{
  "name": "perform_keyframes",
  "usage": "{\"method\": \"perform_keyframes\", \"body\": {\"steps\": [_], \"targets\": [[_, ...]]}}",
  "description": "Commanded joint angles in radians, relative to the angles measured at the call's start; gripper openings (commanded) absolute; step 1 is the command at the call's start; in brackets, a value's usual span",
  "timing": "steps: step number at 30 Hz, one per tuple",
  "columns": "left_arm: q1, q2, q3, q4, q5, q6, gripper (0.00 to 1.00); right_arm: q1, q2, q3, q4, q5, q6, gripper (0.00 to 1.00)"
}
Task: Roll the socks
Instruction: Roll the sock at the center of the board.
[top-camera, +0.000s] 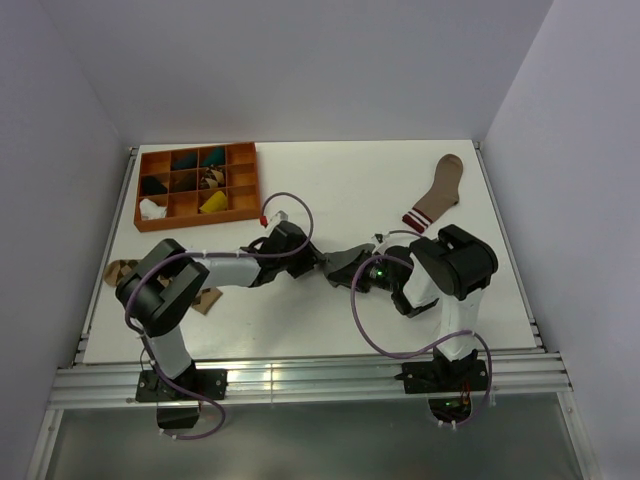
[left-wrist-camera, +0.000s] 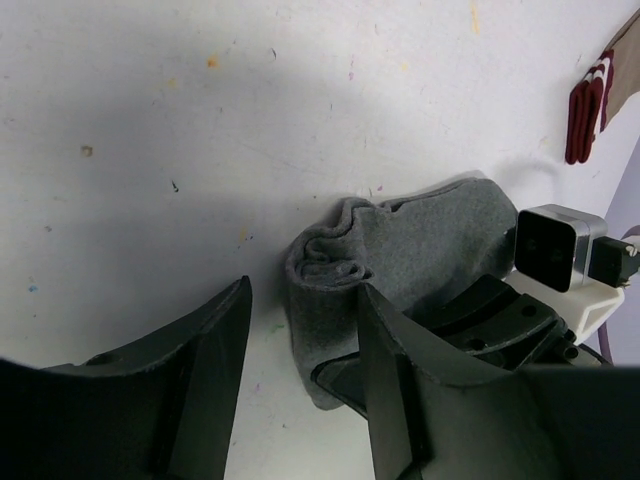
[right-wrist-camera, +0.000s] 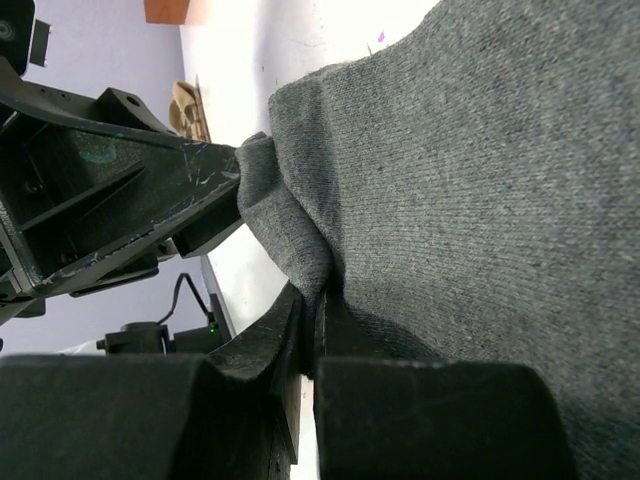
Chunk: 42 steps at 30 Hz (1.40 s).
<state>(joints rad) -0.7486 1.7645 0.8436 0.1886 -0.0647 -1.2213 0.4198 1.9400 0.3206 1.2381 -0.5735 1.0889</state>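
Note:
A grey sock (top-camera: 349, 261) lies mid-table between my two grippers. In the left wrist view the grey sock (left-wrist-camera: 420, 245) has one end curled into a loose roll. My left gripper (left-wrist-camera: 305, 300) stands open around the near edge of that roll, its right finger (left-wrist-camera: 400, 390) lying over the fabric. My right gripper (right-wrist-camera: 318, 305) is shut on a pinched fold of the grey sock (right-wrist-camera: 480, 150). From above, the left gripper (top-camera: 323, 261) and the right gripper (top-camera: 362, 272) meet at the sock from opposite sides. No black or white flat sock shows.
An orange compartment tray (top-camera: 197, 148) at the back left holds several bundled items. A brown sock with a striped cuff (top-camera: 438, 192) lies at the back right. A tan patterned sock (top-camera: 118, 270) lies partly under the left arm.

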Motion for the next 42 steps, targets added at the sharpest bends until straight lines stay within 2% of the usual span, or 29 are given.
{"method": "perform_keyframes", "body": {"steps": [1,9,12,13,19,20,22,23,26,30,36,39,42], "targets": [[-0.012,0.041,0.023,-0.028,0.016,0.022,0.51,-0.007,0.027,-0.003,0.0,0.0,-0.003,0.0],[-0.021,0.087,0.046,-0.06,0.016,0.025,0.39,-0.007,-0.016,0.008,-0.091,0.018,-0.043,0.05],[-0.023,0.098,0.057,-0.078,0.009,0.026,0.29,-0.007,-0.039,0.015,-0.13,0.027,-0.064,0.1],[-0.023,0.101,0.06,-0.084,0.006,0.031,0.23,-0.007,-0.045,0.02,-0.144,0.027,-0.072,0.12],[-0.028,0.116,0.084,-0.113,0.002,0.055,0.0,-0.007,-0.176,0.052,-0.328,0.035,-0.175,0.29],[-0.026,0.119,0.09,-0.124,-0.003,0.06,0.0,-0.007,-0.203,0.052,-0.376,0.032,-0.188,0.34],[-0.028,0.121,0.106,-0.15,-0.012,0.069,0.0,-0.007,-0.297,0.075,-0.461,0.043,-0.247,0.37],[-0.028,0.118,0.107,-0.159,-0.027,0.071,0.0,-0.007,-0.334,0.087,-0.585,0.059,-0.277,0.4],[-0.028,0.101,0.118,-0.186,-0.059,0.086,0.0,-0.006,-0.481,0.147,-0.827,0.151,-0.423,0.45],[-0.028,0.058,0.132,-0.261,-0.116,0.112,0.0,-0.006,-0.624,0.212,-1.017,0.267,-0.57,0.47],[-0.026,-0.01,0.098,-0.287,-0.173,0.138,0.0,-0.006,-0.6,0.278,-1.164,0.463,-0.59,0.47],[-0.028,-0.026,0.081,-0.284,-0.175,0.144,0.0,-0.007,-0.55,0.284,-1.174,0.544,-0.561,0.47],[-0.026,-0.034,0.068,-0.281,-0.175,0.152,0.0,-0.007,-0.471,0.308,-1.161,0.547,-0.56,0.46]]}}
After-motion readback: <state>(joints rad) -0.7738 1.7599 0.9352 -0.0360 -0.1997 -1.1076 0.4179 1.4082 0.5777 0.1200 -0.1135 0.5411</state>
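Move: The rolled end of the grey sock is right at my left hand, about 2 cm to its right and a centimetre lower, between its part-open fingers. My right hand still pinches that end; the sock's flat toe end, where it goes next, lies some 11 cm to its right and 2 cm farther out. The striped brown sock lies roughly 17 cm ahead of my left hand and 29 cm to its right. I ease my left hand about 2 cm right and slightly down, shut its fingers on the rolled end, then draw it some 4 cm back left, rolling slightly. As the left closes, my right opens, lets go, arcs up about 8 cm and out to the right, then sinks towards the toe end, turning its fingers some 40 degrees to point down, still open. ##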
